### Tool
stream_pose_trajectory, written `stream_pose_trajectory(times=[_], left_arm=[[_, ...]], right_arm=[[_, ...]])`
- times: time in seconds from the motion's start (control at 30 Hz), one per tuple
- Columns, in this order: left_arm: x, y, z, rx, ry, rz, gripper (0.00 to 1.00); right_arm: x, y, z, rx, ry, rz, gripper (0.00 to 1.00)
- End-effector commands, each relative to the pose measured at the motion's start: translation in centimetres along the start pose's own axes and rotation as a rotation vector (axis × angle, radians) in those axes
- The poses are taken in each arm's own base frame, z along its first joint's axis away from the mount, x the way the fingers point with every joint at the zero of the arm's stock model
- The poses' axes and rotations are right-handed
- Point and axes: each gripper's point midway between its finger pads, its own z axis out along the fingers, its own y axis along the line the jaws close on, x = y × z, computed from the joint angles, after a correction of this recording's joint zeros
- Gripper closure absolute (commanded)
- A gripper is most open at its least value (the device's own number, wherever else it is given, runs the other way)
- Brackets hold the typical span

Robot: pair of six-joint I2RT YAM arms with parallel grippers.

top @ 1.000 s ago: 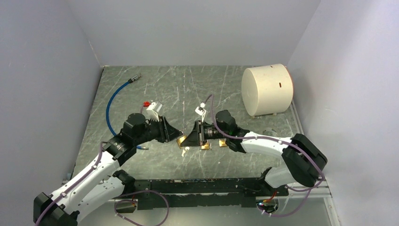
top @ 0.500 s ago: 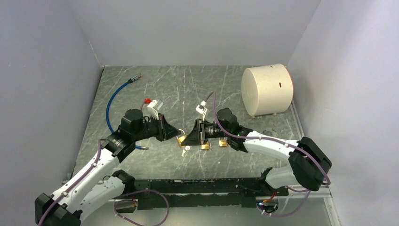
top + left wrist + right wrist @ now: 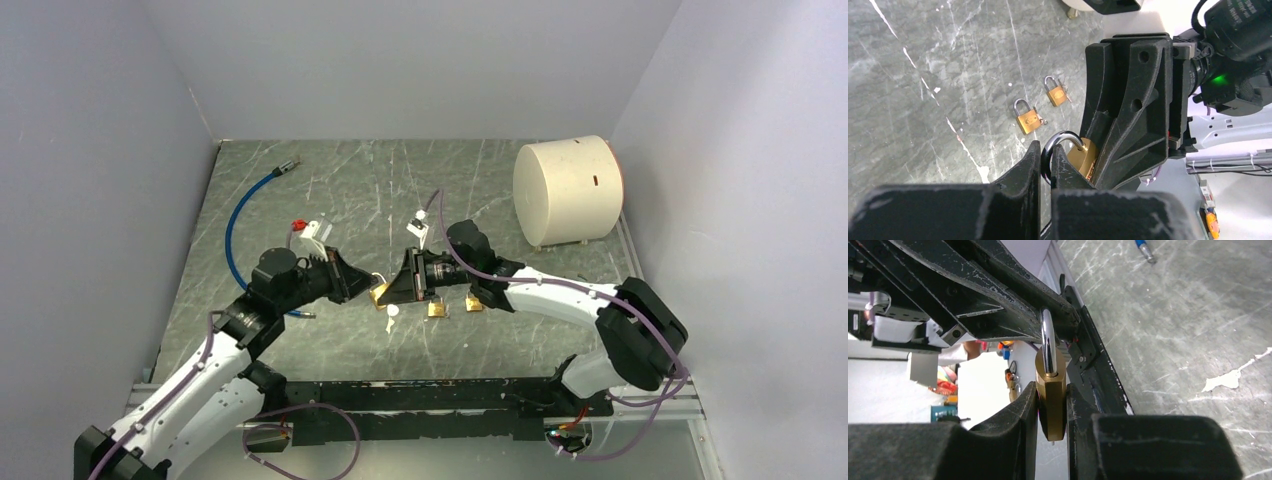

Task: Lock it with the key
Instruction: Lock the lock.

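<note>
A brass padlock [image 3: 381,292] hangs between both grippers, well above the table. My left gripper [image 3: 1044,150] is shut on its steel shackle [image 3: 1062,137]. In the right wrist view my right gripper [image 3: 1051,388] is shut on the padlock's brass body [image 3: 1051,400], with the shackle [image 3: 1047,342] rising toward the left gripper's fingers [image 3: 998,295]. A small white-tagged key [image 3: 392,312] shows just below the held padlock. Whether it hangs from the lock or lies on the table I cannot tell.
Two more small padlocks [image 3: 437,310] [image 3: 474,304] lie on the grey table right of the held one, also in the left wrist view [image 3: 1028,119] [image 3: 1057,94]. A blue cable [image 3: 235,225] curves at the back left. A white cylinder [image 3: 567,190] stands at the back right.
The left gripper has shut on the padlock's shackle. Both grippers and the padlock have shifted slightly left and away from the bases.
</note>
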Motion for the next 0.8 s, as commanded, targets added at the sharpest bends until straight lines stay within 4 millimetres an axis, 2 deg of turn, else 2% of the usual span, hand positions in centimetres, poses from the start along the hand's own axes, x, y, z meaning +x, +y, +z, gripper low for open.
stream_pose_trajectory(times=[0.0, 0.17, 0.3, 0.4, 0.53, 0.67, 0.77], left_arm=[[3.1, -6.6, -2.5, 0.262, 0.174, -0.036, 0.97], [1.4, -4.7, -1.6, 0.108, 0.156, 0.003, 0.95], [-0.8, -3.6, -1.1, 0.064, 0.125, -0.018, 0.78], [-2.7, -2.7, -1.2, 0.097, 0.077, -0.088, 0.65], [-4.1, -3.5, -1.6, 0.246, 0.018, -0.193, 0.59], [-4.2, -4.9, -2.2, 0.397, -0.008, -0.207, 0.6], [-3.9, -5.2, -2.3, 0.431, 0.003, -0.203, 0.59]], right_arm=[[-9.7, 4.6, -0.2, -0.093, -0.332, -0.215, 1.0], [-7.5, 3.4, -0.1, -0.096, -0.303, -0.177, 1.0], [-6.1, 3.5, 0.3, -0.122, -0.277, -0.161, 1.0], [-5.0, 3.2, -0.1, -0.125, -0.277, -0.142, 1.0], [-4.3, 3.7, -1.0, -0.164, -0.293, -0.129, 1.0], [-4.3, 4.9, -2.2, -0.228, -0.343, -0.114, 1.0], [-4.2, 6.1, -2.5, -0.28, -0.342, -0.127, 1.0]])
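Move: The padlock body, pinched between the right fingers and level with them, lies about 3 cm back, 1 cm right and 1 cm below the left hand, whose shut fingertips are at its shackle. From the left hand, the near loose padlock on the table is roughly 12 cm right and 1 cm ahead, the far loose padlock 20 cm right and 2 cm ahead, both some 16 cm lower. The left fingertips come off the shackle, rising about 2.5 cm and opening; the right fingers keep pinching the body. ##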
